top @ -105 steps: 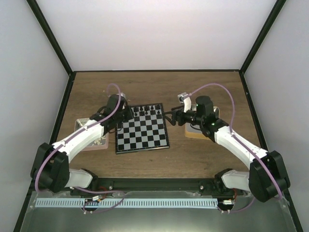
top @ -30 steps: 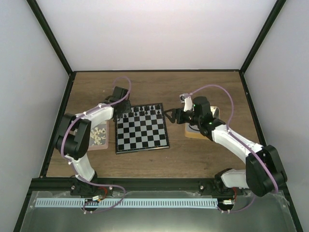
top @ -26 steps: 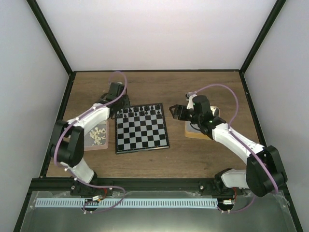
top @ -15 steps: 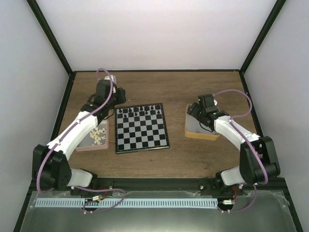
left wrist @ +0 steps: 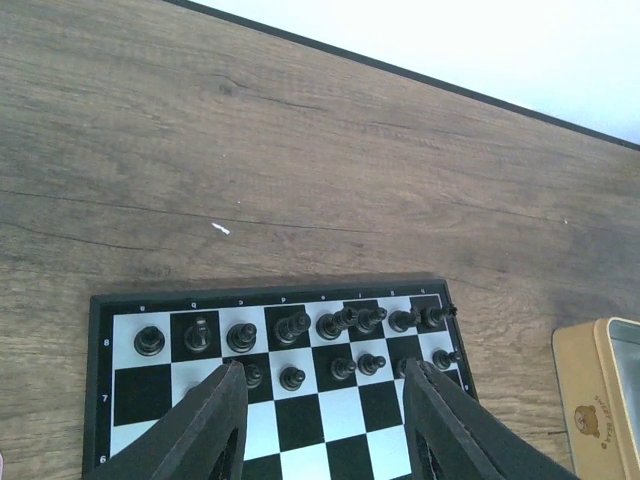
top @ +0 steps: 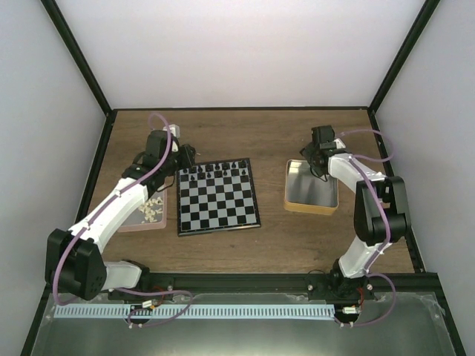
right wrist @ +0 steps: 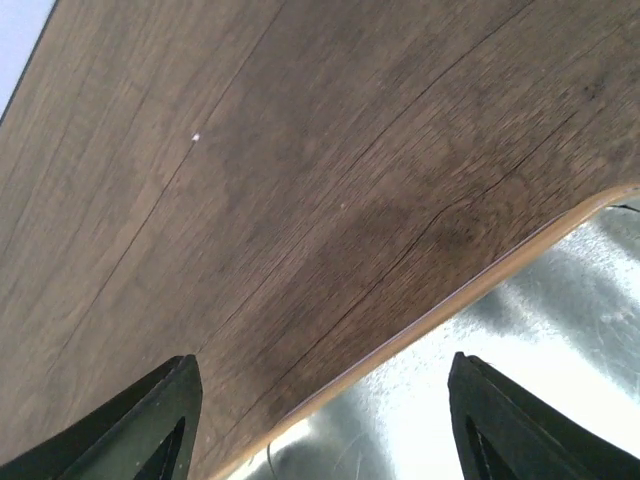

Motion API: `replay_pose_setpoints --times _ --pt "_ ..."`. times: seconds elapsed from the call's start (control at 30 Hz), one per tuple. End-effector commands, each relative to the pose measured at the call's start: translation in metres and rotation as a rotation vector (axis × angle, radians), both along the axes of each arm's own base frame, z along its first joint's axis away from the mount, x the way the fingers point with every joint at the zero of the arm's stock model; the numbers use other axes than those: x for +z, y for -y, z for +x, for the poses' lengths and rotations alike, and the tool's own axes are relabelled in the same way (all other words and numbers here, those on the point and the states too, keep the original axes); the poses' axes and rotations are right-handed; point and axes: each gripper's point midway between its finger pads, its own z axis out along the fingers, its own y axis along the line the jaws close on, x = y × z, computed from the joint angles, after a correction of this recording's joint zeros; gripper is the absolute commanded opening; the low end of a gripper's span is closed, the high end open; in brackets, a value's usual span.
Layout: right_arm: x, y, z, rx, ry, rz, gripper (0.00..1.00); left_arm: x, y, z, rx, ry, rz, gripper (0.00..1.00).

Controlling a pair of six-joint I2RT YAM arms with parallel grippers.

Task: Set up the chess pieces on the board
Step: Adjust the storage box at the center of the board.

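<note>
The board point(top: 219, 208) lies flat in the middle of the table. Black chess pieces point(top: 215, 172) stand in its two far rows. In the left wrist view the board point(left wrist: 335, 412) shows below with the pieces point(left wrist: 292, 326) lined up in those rows. My left gripper point(top: 181, 157) is open and empty, hovering just off the board's far left corner; it shows open in its wrist view point(left wrist: 325, 430). My right gripper point(top: 320, 157) is open and empty above the far edge of the metal tin point(top: 312, 191), as its wrist view point(right wrist: 325, 430) shows.
A pink tray point(top: 130, 219) with several pale pieces lies left of the board. The tin's rim and shiny floor point(right wrist: 560, 340) fill the lower right of the right wrist view. The tin's corner point(left wrist: 600, 395) shows in the left wrist view. Black frame posts edge the table.
Both grippers have drawn away from the board. The left one moved back and left past the far left corner. The right one swung right to the tin's far edge.
</note>
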Motion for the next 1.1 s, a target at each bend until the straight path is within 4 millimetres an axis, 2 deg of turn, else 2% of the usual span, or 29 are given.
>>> replay_pose_setpoints --times 0.0,0.3,0.47,0.6,0.73,0.83,1.07 --pt "-0.006 0.016 0.008 -0.076 -0.018 -0.023 0.63 0.000 0.000 -0.004 -0.012 0.000 -0.006 0.46" --pt "-0.023 0.011 0.010 0.002 -0.039 -0.038 0.32 0.002 0.000 -0.005 -0.017 0.004 -0.004 0.46" --pt "-0.028 0.001 0.010 0.086 -0.042 -0.032 0.28 0.003 -0.001 -0.005 -0.016 0.008 -0.002 0.46" --pt "-0.032 -0.010 0.006 0.166 -0.047 -0.015 0.19 0.000 0.000 -0.005 -0.016 0.001 0.001 0.46" --pt "-0.031 -0.022 0.000 0.265 -0.046 -0.003 0.18 -0.004 0.000 -0.004 -0.019 -0.007 0.002 0.46" --pt "-0.031 -0.035 -0.008 0.344 -0.057 0.005 0.21 -0.007 0.002 -0.003 -0.026 -0.013 0.004 0.46" --pt "-0.031 -0.082 -0.034 0.577 -0.064 0.026 0.19 -0.011 0.004 -0.003 -0.034 -0.024 0.001 0.46"
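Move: The right hand, open, hangs over the far rim of the emptied storage box, one finger outside and one inside; the box's middle is about 8 cm back, level sideways, some 5 cm down. The chessboard's middle is about 31 cm left and 11 cm back, 8 cm down; its nearest black piece stands 24 cm left, about 1 cm back, 6 cm down. From the left hand the box is roughly 39 cm right, 1 cm back and 16 cm down. Sinking about 2.5 cm, the right hand closes its fingers across the far rim of the storage box and pinches the wall. Holding that height and grip, it then drags the rim left by some 5 cm, slowly at first and faster at the end, easing slightly back as the wrist turns about 20 degrees counter-clockwise. ##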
